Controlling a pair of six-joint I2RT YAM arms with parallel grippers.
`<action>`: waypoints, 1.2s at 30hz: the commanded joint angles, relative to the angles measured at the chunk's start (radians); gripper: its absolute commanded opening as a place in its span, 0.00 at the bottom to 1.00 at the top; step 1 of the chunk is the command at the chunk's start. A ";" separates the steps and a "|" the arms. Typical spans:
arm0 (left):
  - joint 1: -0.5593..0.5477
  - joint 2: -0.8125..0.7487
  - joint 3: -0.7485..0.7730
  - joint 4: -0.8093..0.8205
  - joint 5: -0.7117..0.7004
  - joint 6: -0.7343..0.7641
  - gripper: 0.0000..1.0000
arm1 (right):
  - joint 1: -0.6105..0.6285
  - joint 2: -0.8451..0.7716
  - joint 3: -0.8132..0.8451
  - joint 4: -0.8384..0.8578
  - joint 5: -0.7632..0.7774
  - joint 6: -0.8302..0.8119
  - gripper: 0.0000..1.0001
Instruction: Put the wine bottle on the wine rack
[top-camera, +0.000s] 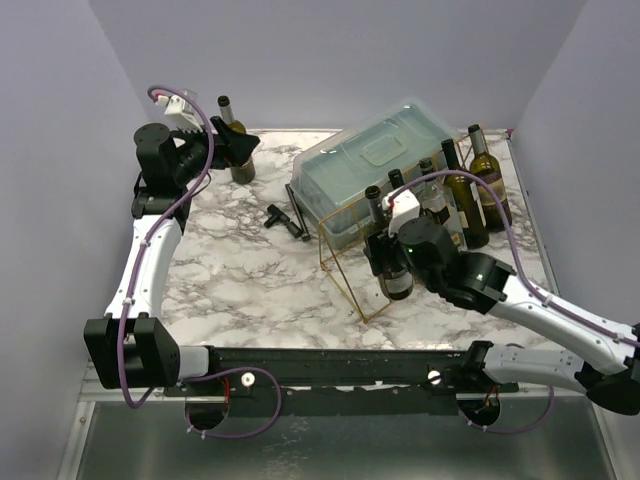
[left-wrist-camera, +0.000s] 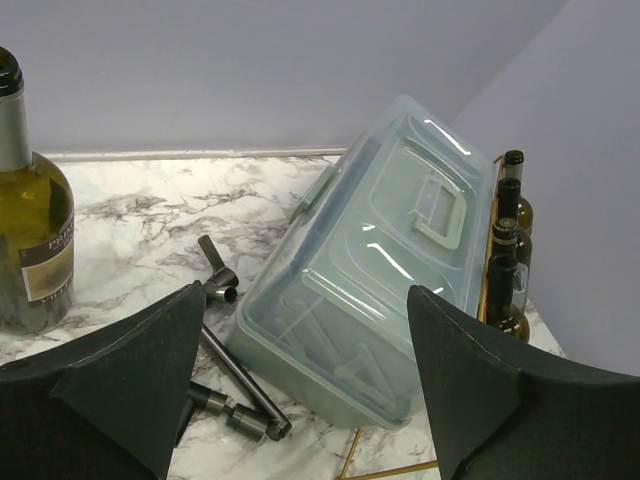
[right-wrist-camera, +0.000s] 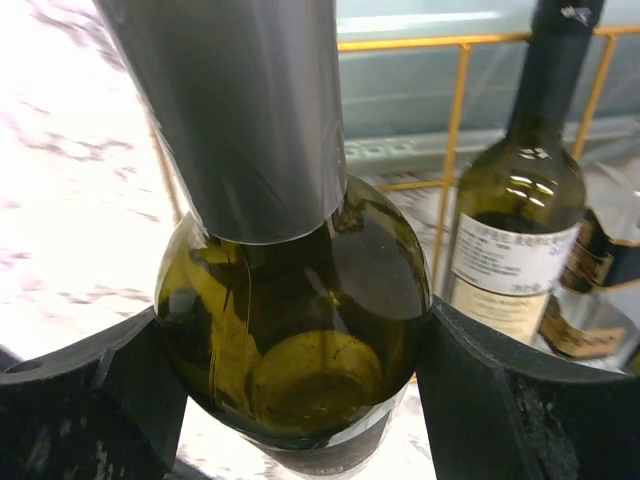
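Observation:
My right gripper (top-camera: 393, 262) is shut on a dark green wine bottle (top-camera: 397, 282) with a grey foil neck. It holds the bottle roughly upright at the near side of the gold wire wine rack (top-camera: 341, 281). In the right wrist view the fingers (right-wrist-camera: 480, 400) press both sides of the bottle's shoulder (right-wrist-camera: 290, 330), and the rack's gold bars (right-wrist-camera: 455, 110) stand just behind it. My left gripper (left-wrist-camera: 310, 390) is open and empty at the far left, beside another wine bottle (top-camera: 241, 155).
A translucent bluish lidded box (top-camera: 385, 165) lies behind the rack. Several wine bottles (top-camera: 465, 195) stand at its right. A black metal tool (top-camera: 285, 218) lies left of the box. The left bottle (left-wrist-camera: 30, 250) stands outside the left finger.

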 joint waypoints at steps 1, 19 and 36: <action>-0.027 0.001 -0.002 -0.029 -0.045 0.052 0.83 | -0.006 0.068 -0.009 0.036 0.230 -0.052 0.01; -0.030 0.029 0.011 -0.050 -0.046 0.064 0.84 | -0.196 0.135 -0.123 0.207 0.016 -0.079 0.01; -0.042 0.039 0.011 -0.050 -0.043 0.059 0.83 | -0.213 0.174 -0.194 0.278 -0.035 -0.066 0.01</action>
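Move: The right hand holds the wine bottle. Its free place on the wine rack lies about 5 cm ahead, 4 cm to the right and roughly 14 cm below. The nearest racked bottle is some 9 cm ahead and 10 cm right, the clear-glass bottle about 14 ahead and 16 right, and the rack's near corner 4 cm back and 4 left. From the left hand the free place is some 13 cm back, 35 cm right and 24 cm below. Keeping its grip round the upper body of the wine bottle, the right hand lowers it about 10 cm while reaching some 5 cm forward and right towards the free place, rolling its left side down and turning clockwise about 10 degrees each; beside the nearest racked bottle it eases back left 1.5 cm and sinks the last few centimetres nearly straight down. The open, empty left hand sinks about 2.5 cm. ##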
